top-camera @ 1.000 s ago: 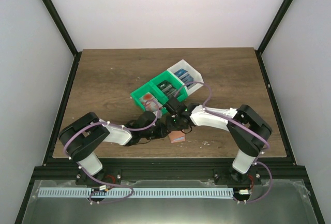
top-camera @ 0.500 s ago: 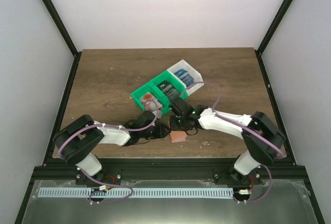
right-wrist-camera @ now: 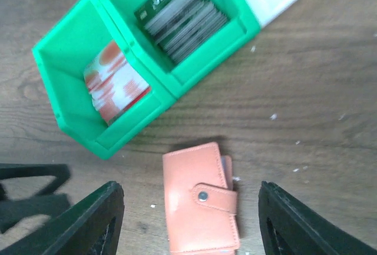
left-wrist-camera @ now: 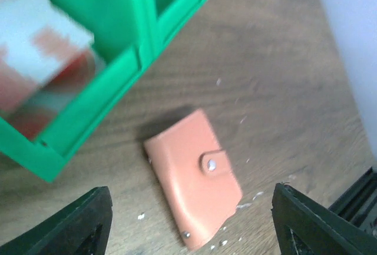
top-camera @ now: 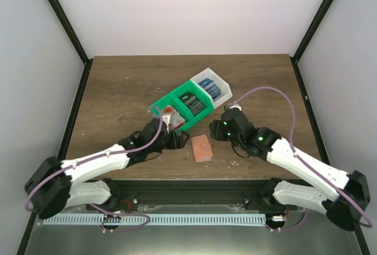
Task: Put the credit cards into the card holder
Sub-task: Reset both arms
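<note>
The salmon-orange card holder [top-camera: 201, 148] lies folded shut on the table with its snap tab fastened. It shows between the fingers in the left wrist view [left-wrist-camera: 194, 193] and the right wrist view [right-wrist-camera: 200, 205], where a thin card edge [right-wrist-camera: 227, 166] peeks out of its right side. My left gripper [top-camera: 172, 139] [left-wrist-camera: 189, 219] hangs open just left of it, holding nothing. My right gripper [top-camera: 219, 129] [right-wrist-camera: 191, 208] stands open above and to its right, also holding nothing. More credit cards stand in the bins: red-and-white [right-wrist-camera: 115, 81], dark [right-wrist-camera: 182, 19], blue [top-camera: 209, 85].
Two joined green bins [top-camera: 158, 109] and a white bin [top-camera: 224, 83] sit diagonally behind the card holder, close to both grippers. Small white specks litter the wood near the table's front edge [top-camera: 194, 178].
Both grippers have opened and drawn back from the card holder, the left one to the left and the right one up and to the right. The card holder now lies free.
</note>
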Motion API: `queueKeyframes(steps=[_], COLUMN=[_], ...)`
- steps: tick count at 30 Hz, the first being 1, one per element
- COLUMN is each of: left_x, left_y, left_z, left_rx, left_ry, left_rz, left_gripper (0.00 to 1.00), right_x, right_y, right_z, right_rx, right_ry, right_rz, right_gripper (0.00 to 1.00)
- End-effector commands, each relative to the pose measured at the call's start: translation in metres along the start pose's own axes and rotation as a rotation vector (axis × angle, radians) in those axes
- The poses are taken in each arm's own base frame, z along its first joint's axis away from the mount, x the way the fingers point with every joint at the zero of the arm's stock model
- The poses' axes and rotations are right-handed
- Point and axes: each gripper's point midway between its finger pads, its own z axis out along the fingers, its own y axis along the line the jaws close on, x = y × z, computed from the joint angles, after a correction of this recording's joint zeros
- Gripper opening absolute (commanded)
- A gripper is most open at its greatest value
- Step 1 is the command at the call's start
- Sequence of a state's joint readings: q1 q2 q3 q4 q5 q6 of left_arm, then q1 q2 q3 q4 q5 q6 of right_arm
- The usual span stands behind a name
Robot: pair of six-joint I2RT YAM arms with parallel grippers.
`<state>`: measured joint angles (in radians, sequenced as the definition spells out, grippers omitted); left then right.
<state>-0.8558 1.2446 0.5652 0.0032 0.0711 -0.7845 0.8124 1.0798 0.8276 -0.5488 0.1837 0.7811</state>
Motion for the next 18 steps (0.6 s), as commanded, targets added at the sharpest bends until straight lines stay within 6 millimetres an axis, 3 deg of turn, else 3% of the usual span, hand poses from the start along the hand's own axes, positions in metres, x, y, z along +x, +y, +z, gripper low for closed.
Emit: queueKeyframes(steps=[1, 5, 9, 13, 18], left_x=[-0.052, -0.092, -0.120, -0.138, -0.151], left_y=[-0.015, -0.026, -0.029, -0.028, -0.031], left_z=[-0.051, -0.107, -0.162, -0.215, -0.268], left_rx=[-0.054, -0.093, -0.135, -0.186, -0.204], left_ry=[-0.202, -0.388, -0.543, -0.676, -0.794], left_rz=[0.093, 0.146, 0.150, 0.160, 0.177], left_gripper=[0.78, 0.87, 0.93, 0.97, 0.99], right_x=[-0.030, -0.052, -0.070, -0.082, -0.091], right_y=[-0.020, -0.022, -0.024, -0.030, -0.040], right_z=[-0.039, -0.079, -0.118, -0.154, -0.182], right_rx=[0.066, 0.032, -0.003, -0.021, -0.012], right_ry=[-0.161, -0.289, -0.401, -0.494, -0.568], right_rz=[-0.033, -0.042, -0.041, -0.034, -0.014], right_gripper=[0.66, 0.75, 0.82, 0.86, 0.88])
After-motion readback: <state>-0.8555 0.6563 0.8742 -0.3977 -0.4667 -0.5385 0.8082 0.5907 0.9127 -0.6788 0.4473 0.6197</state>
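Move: The closed card holder lies about 8 cm right of the left hand and level with it fore and aft, some 9 cm below. From there the red-card tray is about 11 cm ahead and 5 cm left, the black-card tray 17 cm ahead and 4 cm right. For the right hand the holder is some 6 cm left, 3 cm back and 16 cm below; the white tray stands about 24 cm ahead and 1 cm left of that hand. Both empty hands, already clear of the card holder, pull up and apart: the left climbs fast, about 24 cm, swinging some 13 cm left, tips its fingers up from slanting down by well over 30 degrees and turns them counter-clockwise towards straight ahead. The right rises about 15 cm while going some 9 cm right and easing back a little, its fingers tipping up by roughly 25 degrees, and both grippers spread on towards wide open without touching anything. ##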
